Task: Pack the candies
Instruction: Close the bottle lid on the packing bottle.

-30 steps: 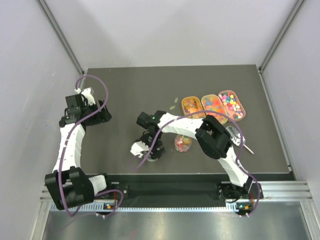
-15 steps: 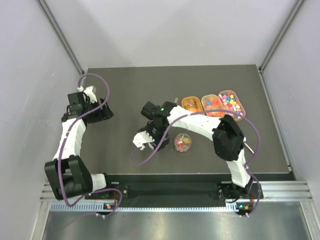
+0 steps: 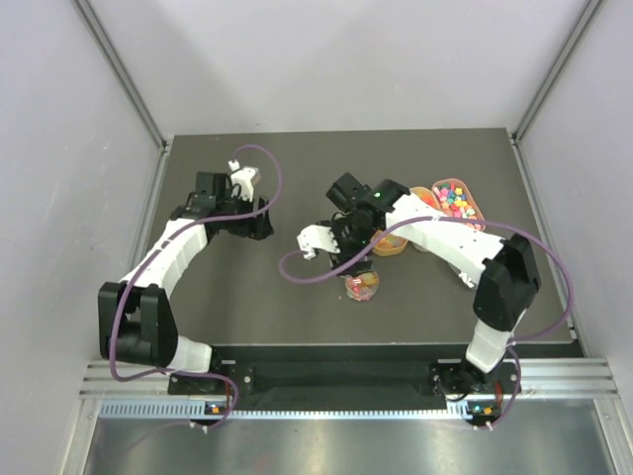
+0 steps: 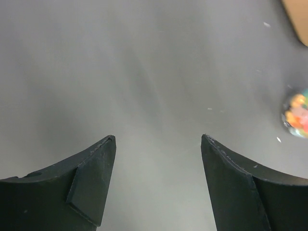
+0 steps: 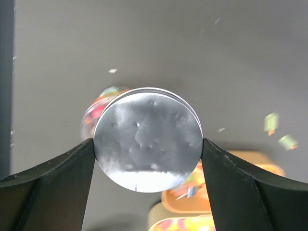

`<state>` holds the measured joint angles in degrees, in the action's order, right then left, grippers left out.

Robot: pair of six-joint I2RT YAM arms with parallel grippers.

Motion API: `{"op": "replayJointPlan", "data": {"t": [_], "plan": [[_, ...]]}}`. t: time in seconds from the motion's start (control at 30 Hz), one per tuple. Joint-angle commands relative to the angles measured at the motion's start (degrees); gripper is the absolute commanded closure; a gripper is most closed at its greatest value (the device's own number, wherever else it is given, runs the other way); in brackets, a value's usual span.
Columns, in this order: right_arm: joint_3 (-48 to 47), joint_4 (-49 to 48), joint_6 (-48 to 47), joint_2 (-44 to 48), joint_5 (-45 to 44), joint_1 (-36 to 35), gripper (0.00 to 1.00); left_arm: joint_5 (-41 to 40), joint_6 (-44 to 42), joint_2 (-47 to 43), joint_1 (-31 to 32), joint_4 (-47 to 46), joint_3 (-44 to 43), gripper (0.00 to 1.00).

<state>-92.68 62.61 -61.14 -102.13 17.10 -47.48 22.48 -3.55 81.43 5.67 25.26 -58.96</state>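
Candies fill a small clear round dish (image 3: 363,287) near the table's front middle; it also shows in the left wrist view (image 4: 295,115) and the right wrist view (image 5: 102,107). More candies (image 3: 458,202) lie in orange oval trays at the back right. My right gripper (image 3: 343,236) (image 5: 147,144) is shut on the dish's silver round lid (image 5: 147,139), held edge to edge above the table, behind and left of the dish. My left gripper (image 3: 261,222) (image 4: 159,139) is open and empty over bare table, left of the dish.
Three orange trays (image 3: 388,240) stand in a row at the back right, partly under my right arm; two show in the right wrist view (image 5: 226,192). Two loose green candies (image 5: 272,122) lie on the table. A purple cable (image 3: 297,269) loops left of the dish.
My right gripper has lifted and moved back and right with the lid, from front left of the dish to behind it. My left arm has swung right toward the table's middle.
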Motion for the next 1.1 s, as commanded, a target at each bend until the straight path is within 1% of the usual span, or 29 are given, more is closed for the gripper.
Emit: {"op": "replayJointPlan", "data": {"t": [0.0,0.2,0.43,0.6,1.07], "plan": [[5.2,0.5,3.5,5.8,0.5,1.6,0.25,2.1,-1.8,1.7,1.5,-2.6,-2.6,0.24],[9.3,-0.6,3.7,6.9,1.4,2.9,0.26,2.1,-1.0,3.4,2.1,-2.7,-3.7,0.24],[13.3,-4.9,4.0,5.9,2.0,3.5,0.27,1.6,-1.0,4.3,2.2,-1.5,-4.4,0.24],[14.3,-7.2,3.8,5.4,1.8,3.8,0.24,1.3,-0.9,5.1,2.2,-1.1,-5.0,0.25],[17.1,-8.4,3.5,4.8,1.9,4.4,0.23,1.0,-0.7,6.3,2.2,-1.1,-6.3,0.25]]}}
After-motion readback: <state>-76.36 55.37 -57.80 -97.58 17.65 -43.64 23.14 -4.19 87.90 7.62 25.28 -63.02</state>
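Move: The packing bottle's middle lies about 3 cm right of the right hand, 2 cm back and 10 cm below it; that hand already holds the lid. Beyond the bottle, the orange candy box is roughly 13 cm ahead of the hand and 10 cm right, with the middle candy box some 15 cm ahead and 21 cm right. From the left hand, the bottle lies around 13 cm back, 23 cm right and 10 cm below. The lid, still pinched by its sides in the right hand, sinks about 5 cm towards the mouth of the packing bottle while also travelling nearly 5 cm to the right. It first swings slightly back, then eases a little forward again, turning a few degrees clockwise, and slows as it comes over the bottle. The empty left hand, kept open, drifts a couple of centimetres right and forward. ##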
